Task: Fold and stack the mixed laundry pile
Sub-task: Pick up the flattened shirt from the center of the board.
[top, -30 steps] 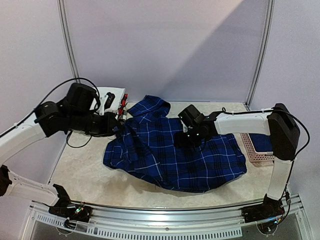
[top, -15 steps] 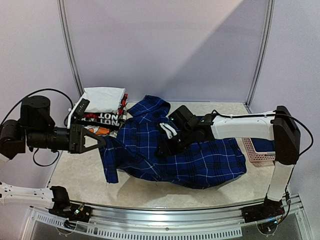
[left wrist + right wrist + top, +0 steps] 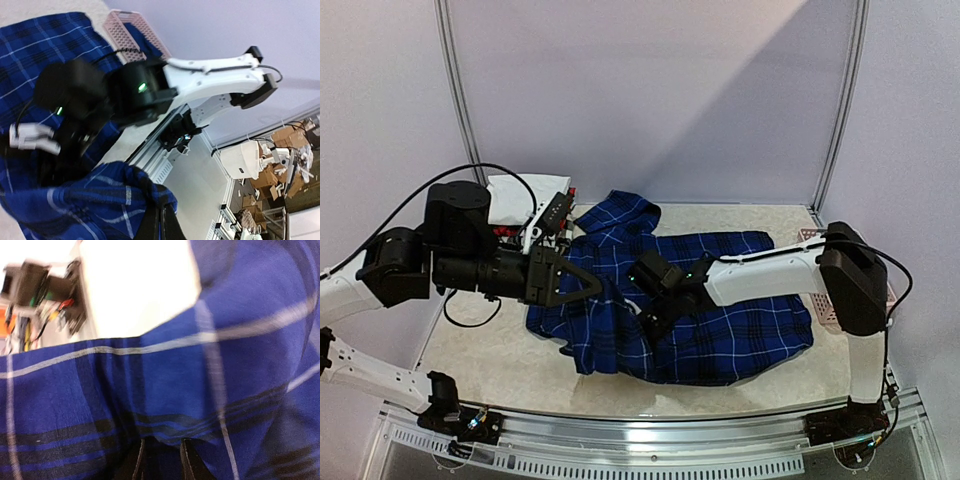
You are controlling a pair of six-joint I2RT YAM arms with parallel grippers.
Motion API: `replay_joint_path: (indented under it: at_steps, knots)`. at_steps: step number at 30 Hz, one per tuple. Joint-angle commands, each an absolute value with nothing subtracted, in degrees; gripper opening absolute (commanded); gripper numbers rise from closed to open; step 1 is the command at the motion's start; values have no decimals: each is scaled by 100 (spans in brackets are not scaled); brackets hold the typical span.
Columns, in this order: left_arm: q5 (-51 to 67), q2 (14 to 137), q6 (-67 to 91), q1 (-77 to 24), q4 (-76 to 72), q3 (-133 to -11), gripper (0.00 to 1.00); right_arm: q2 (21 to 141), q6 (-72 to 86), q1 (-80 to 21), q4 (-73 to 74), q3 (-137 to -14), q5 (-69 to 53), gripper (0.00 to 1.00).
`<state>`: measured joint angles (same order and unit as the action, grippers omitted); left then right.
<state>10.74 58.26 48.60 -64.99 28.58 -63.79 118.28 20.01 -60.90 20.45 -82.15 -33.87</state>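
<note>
The dark-blue plaid shirt [image 3: 740, 320] lies spread across the middle of the table, its left part folded over toward the centre. My left gripper [image 3: 592, 287] is shut on the shirt's left edge, and the left wrist view shows that cloth [image 3: 75, 200] bunched at the tips of the closed left gripper [image 3: 161, 212]. My right gripper [image 3: 650, 305] presses down into the shirt near its middle. In the right wrist view the right gripper [image 3: 161, 460] has its narrow jaws part open at a fold of plaid cloth [image 3: 165, 365].
A stack of folded white and black garments [image 3: 525, 195] sits at the back left. A pink lattice basket [image 3: 825, 312] stands at the right, mostly behind my right arm, and it shows in the left wrist view as the basket [image 3: 135, 25] with dark blue cloth in it. Bare table [image 3: 490, 350] lies at the front left.
My left gripper swung out left, then came back right, carrying the shirt's left edge over the shirt. My right gripper slid left along the shirt and partly closed over the cloth.
</note>
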Motion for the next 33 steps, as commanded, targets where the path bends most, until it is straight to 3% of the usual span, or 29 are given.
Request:
replay_joint_path:
  at_steps: [1,6,9,20,28,33]
  knots:
    - [1244,6039,4495,-6738,2240,-6920,0,11482,1857,-6330,1590,-7903,-4285,24]
    - [1360,6374,4296,-6925,2106,-7304,0,11399,1683,-6777,1371,-7823,-5063,26]
    - [1404,6465,4272,-6984,2080,-7258,0,11400,1613,-6841,1486,-7828,-4783,28]
    - [374,6001,4142,-6996,2450,-6403,0,11258,2803,-6196,2532,-8041,-1472,34]
    - [-738,5674,3782,-6974,2855,-6142,0,10192,3383,-5696,3206,-7452,575,57]
    - [-1320,5443,3628,-6942,2983,-5975,0,9166,3957,-5583,3731,-6721,1744,88]
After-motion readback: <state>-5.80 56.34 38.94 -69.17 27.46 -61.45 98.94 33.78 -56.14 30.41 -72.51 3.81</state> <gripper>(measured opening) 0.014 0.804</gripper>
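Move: The shirt's middle lies about 10 cm ahead of the partly closed right hand, 5 cm to its right and some 4 cm below; the loose sleeve is about 35 cm ahead and 8 cm left, the pink basket 13 cm ahead and 50 cm right. The shut left hand, already holding a bunch of the cloth, has the shirt's middle 14 cm ahead, 17 cm to its right and 30 cm below, with the laundry stack some 30 cm ahead and 26 cm left. Across the shirt, the right hand draws back about 9 cm towards the base beside the hanging fold, then reverses and swings some 19 cm forward and 13 cm right over the cloth's middle, rising at the end as its fingers open wide and it turns clockwise. The shirt's bunch stays pinched in the left hand, which lifts and eases right, sinks again, then drifts slightly forward and left while its wrist tips up. ##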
